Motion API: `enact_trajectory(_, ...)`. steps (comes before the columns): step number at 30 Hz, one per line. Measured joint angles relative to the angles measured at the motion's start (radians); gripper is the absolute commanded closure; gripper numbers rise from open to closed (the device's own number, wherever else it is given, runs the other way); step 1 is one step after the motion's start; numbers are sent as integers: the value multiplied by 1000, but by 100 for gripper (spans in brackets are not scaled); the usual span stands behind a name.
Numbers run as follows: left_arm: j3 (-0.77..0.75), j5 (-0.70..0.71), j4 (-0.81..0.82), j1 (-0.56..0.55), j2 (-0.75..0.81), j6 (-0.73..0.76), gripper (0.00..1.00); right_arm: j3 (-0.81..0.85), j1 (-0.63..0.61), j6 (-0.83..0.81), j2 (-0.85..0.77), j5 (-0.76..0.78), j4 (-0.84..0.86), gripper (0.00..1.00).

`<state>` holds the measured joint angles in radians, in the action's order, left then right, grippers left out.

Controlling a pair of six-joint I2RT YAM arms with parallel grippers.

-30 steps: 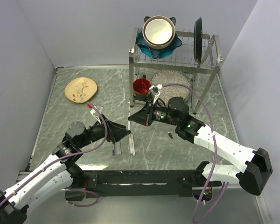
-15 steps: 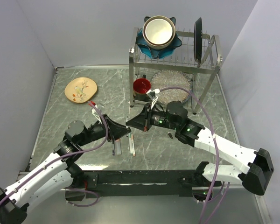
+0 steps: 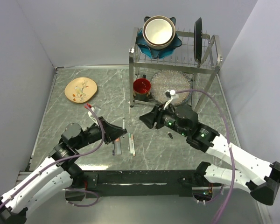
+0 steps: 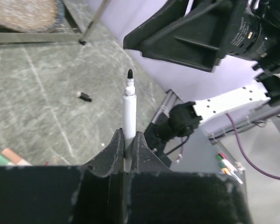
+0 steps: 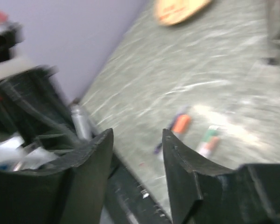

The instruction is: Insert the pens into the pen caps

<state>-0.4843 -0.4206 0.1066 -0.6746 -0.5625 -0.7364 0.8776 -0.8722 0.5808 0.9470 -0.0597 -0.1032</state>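
Note:
My left gripper (image 4: 126, 142) (image 3: 124, 132) is shut on a white pen (image 4: 129, 109) (image 3: 123, 124) that stands upright, its bare black tip pointing up. My right gripper (image 5: 137, 140) (image 3: 143, 120) hangs open and empty just right of that pen, which shows blurred (image 5: 80, 122) beside its left finger. A black pen cap (image 3: 170, 136) (image 4: 84, 96) lies alone on the table right of centre. Four more pens lie side by side near the front edge: a dark one (image 3: 114, 147), an orange-capped one (image 3: 129, 142) (image 5: 179, 125), a green one and another orange one (image 3: 133, 148) (image 5: 209, 140).
A metal dish rack (image 3: 177, 63) stands at the back with a bowl (image 3: 158, 31) and a dark plate (image 3: 198, 33) on top. Under it are a red cup (image 3: 141, 87) and a glass dish (image 3: 170, 84). A patterned plate (image 3: 80, 89) lies back left.
The left gripper has shut on the white pen. The right gripper has opened, let go of that pen and drawn back to the right.

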Motion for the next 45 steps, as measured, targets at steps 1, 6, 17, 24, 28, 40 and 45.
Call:
enact_trajectory(1, -5, 10, -22, 0, 7, 8, 99, 2, 1, -12, -9, 64, -33, 42)
enact_trajectory(6, -35, 80, -123, 0, 53, 47, 99, 55, 58, -91, 85, 319, -272, 46)
enact_trajectory(17, -45, 147, -209, 0, 120, 101, 99, 61, 327, -276, 467, 247, -481, 56)
enact_trajectory(24, -46, 160, -232, 0, 119, 108, 99, 50, 364, -317, 568, 126, -481, 60)
enact_trajectory(28, -45, 174, -239, 0, 121, 108, 99, 51, 390, -318, 609, 67, -483, 60)
enact_trajectory(40, -46, 189, -251, 0, 126, 116, 99, 54, 404, -318, 681, 47, -496, 62)
enact_trajectory(45, -46, 192, -251, 0, 127, 116, 99, 54, 407, -314, 684, 44, -507, 73)
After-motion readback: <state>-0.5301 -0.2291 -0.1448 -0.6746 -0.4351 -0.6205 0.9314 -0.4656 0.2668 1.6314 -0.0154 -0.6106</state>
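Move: The black cap lies on the table about 5 cm ahead of the empty right hand, 15 cm to its right and some 29 cm below. The green-ended and orange-ended markers lie almost under this hand, about 1 cm ahead and 3 cm to its left; the red mug stands about 26 cm ahead, 1 cm to its right, 25 cm down. From the left hand, which holds the uncapped white pen, the cap is roughly 10 cm ahead, 20 cm right and 27 cm below. Swinging down fast and to its right, the right hand drops some 28 cm and travels 15 cm right, overshooting forward slightly before easing back as its fingers tip to point down over the black cap. They come in either side of it, their gap narrowing; a firm grip can't be seen. The left hand keeps the white pen pinched, drawing a few centimetres left. ##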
